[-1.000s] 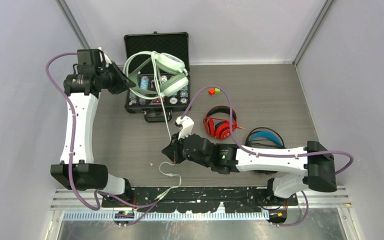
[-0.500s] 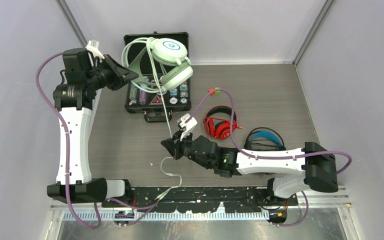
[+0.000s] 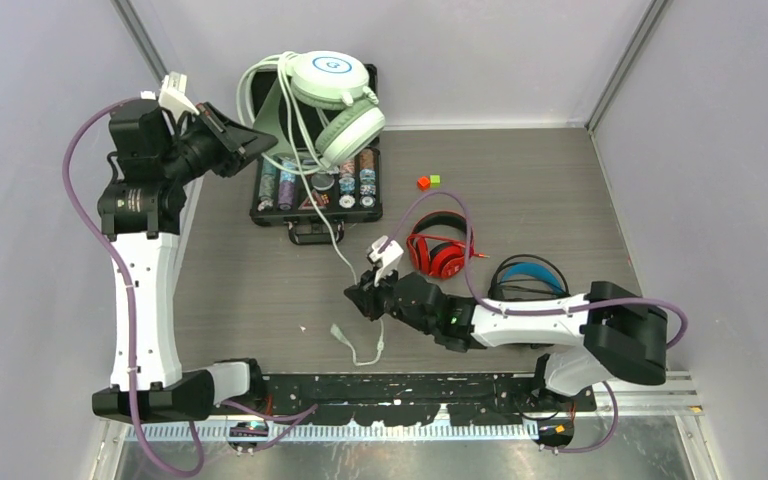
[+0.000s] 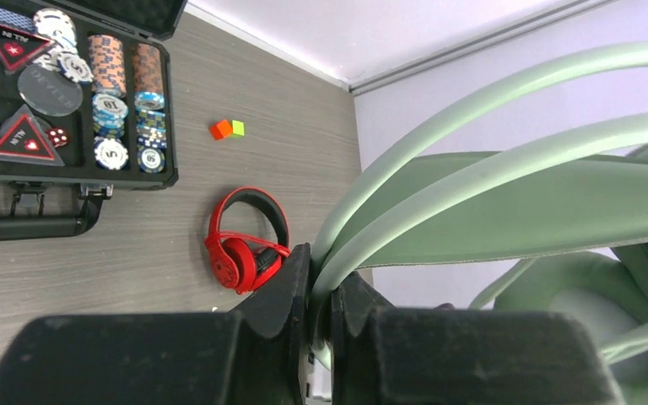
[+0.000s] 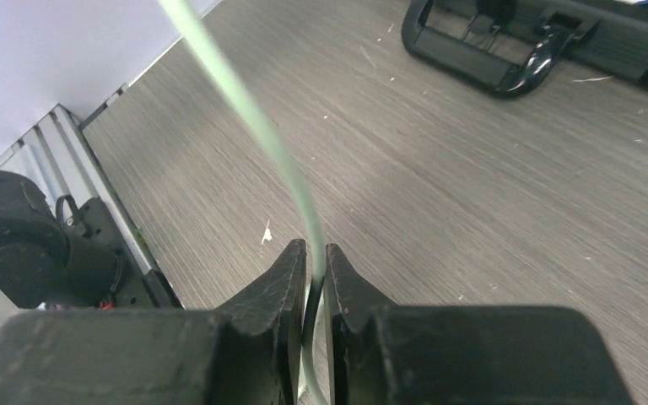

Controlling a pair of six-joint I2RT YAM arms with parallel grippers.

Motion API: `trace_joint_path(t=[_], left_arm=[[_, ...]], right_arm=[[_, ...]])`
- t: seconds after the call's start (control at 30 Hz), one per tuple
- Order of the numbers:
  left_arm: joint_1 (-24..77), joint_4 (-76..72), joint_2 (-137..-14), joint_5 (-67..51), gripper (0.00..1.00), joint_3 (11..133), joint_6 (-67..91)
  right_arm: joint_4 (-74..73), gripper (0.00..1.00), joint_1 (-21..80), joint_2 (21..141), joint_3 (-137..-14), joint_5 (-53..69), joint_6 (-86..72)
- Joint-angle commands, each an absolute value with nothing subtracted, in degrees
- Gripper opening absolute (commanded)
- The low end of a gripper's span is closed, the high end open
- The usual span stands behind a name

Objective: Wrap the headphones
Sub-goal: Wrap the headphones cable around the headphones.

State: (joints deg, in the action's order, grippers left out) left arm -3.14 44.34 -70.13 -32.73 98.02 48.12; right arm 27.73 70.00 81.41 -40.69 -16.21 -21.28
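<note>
The pale mint-green headphones [image 3: 335, 100] hang in the air above the open case, and my left gripper [image 3: 260, 150] is shut on their headband [image 4: 472, 202]. Their thin cable [image 3: 335, 235] drops down to my right gripper [image 3: 355, 295], whose jaws stand close together around the cable [image 5: 245, 101]. The cable's loose end [image 3: 360, 345] lies on the table near the front. The red headphones [image 3: 438, 250] lie right of centre. The black headphones with a blue inner band [image 3: 530, 275] lie further right, partly behind the right arm.
A black case [image 3: 315, 215] of poker chips stands open at the back left, its handle [image 5: 481, 59] facing the front. Red and green cubes [image 3: 428, 182] sit behind the red headphones. Walls close in on both sides.
My left gripper has lifted the mint-green headphones up and toward the back. My right gripper has shifted right along the cable, and the cable's loose end has drawn back from the front edge into a hook.
</note>
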Motion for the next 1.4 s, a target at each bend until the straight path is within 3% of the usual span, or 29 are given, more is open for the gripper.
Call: trace_joint_path(t=[0.0,0.2,0.43,0.63,0.7,1.13,1.37], left_arm=[[-2.8,38.1,-68.5,-36.6,0.00,99.3,51.5],[-2.3,39.1,-68.5,-35.6,0.00,100.0,50.4],[-1.8,40.2,-68.7,-34.6,0.00,100.8,49.4],[-1.4,40.4,-69.3,-34.3,0.00,101.8,48.9],[-1.3,40.6,-69.5,-34.2,0.00,102.2,48.6],[-1.1,41.4,-69.2,-33.3,0.00,103.4,47.6],[-0.5,42.0,-68.8,-32.6,0.00,103.9,46.9]], right_arm=[[35.4,0.19,70.0,84.3,-40.9,-13.4,-22.5],[41.4,0.26,69.4,93.8,-42.2,-13.0,-23.7],[53.8,0.24,69.0,102.5,-39.8,-9.7,-25.0],[64.1,0.41,69.0,108.1,-38.0,-9.0,-23.7],[66.4,0.47,69.0,108.4,-37.6,-8.5,-21.4],[73.9,0.62,65.2,102.5,-35.7,-10.8,-5.3],[72.9,0.62,63.0,96.1,-34.5,-10.8,-0.9]])
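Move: The headphones cable runs between the right hand's barely parted fingertips, right at its hand point. The headphones, still held up by the left hand, are about 18 cm ahead of the right hand, 5 cm left and 28 cm above; the cable's plug ends lie about 6 cm back, 5 cm left and 15 cm below, and the red headphones about 13 cm ahead, 17 cm right and 14 cm below. From the left hand, the gripped stretch is some 13 cm back, 14 cm right and 28 cm down. The headphones cable is let go as the right hand sinks about 11 cm towards the table, edging left, and its fingers open wide. Still open, the right hand then comes up some 8 cm while reaching forward and slightly right towards the hanging stretch and the case, its fingers tipping up about 20 degrees. The left hand keeps its grip on the headphones, almost still. ##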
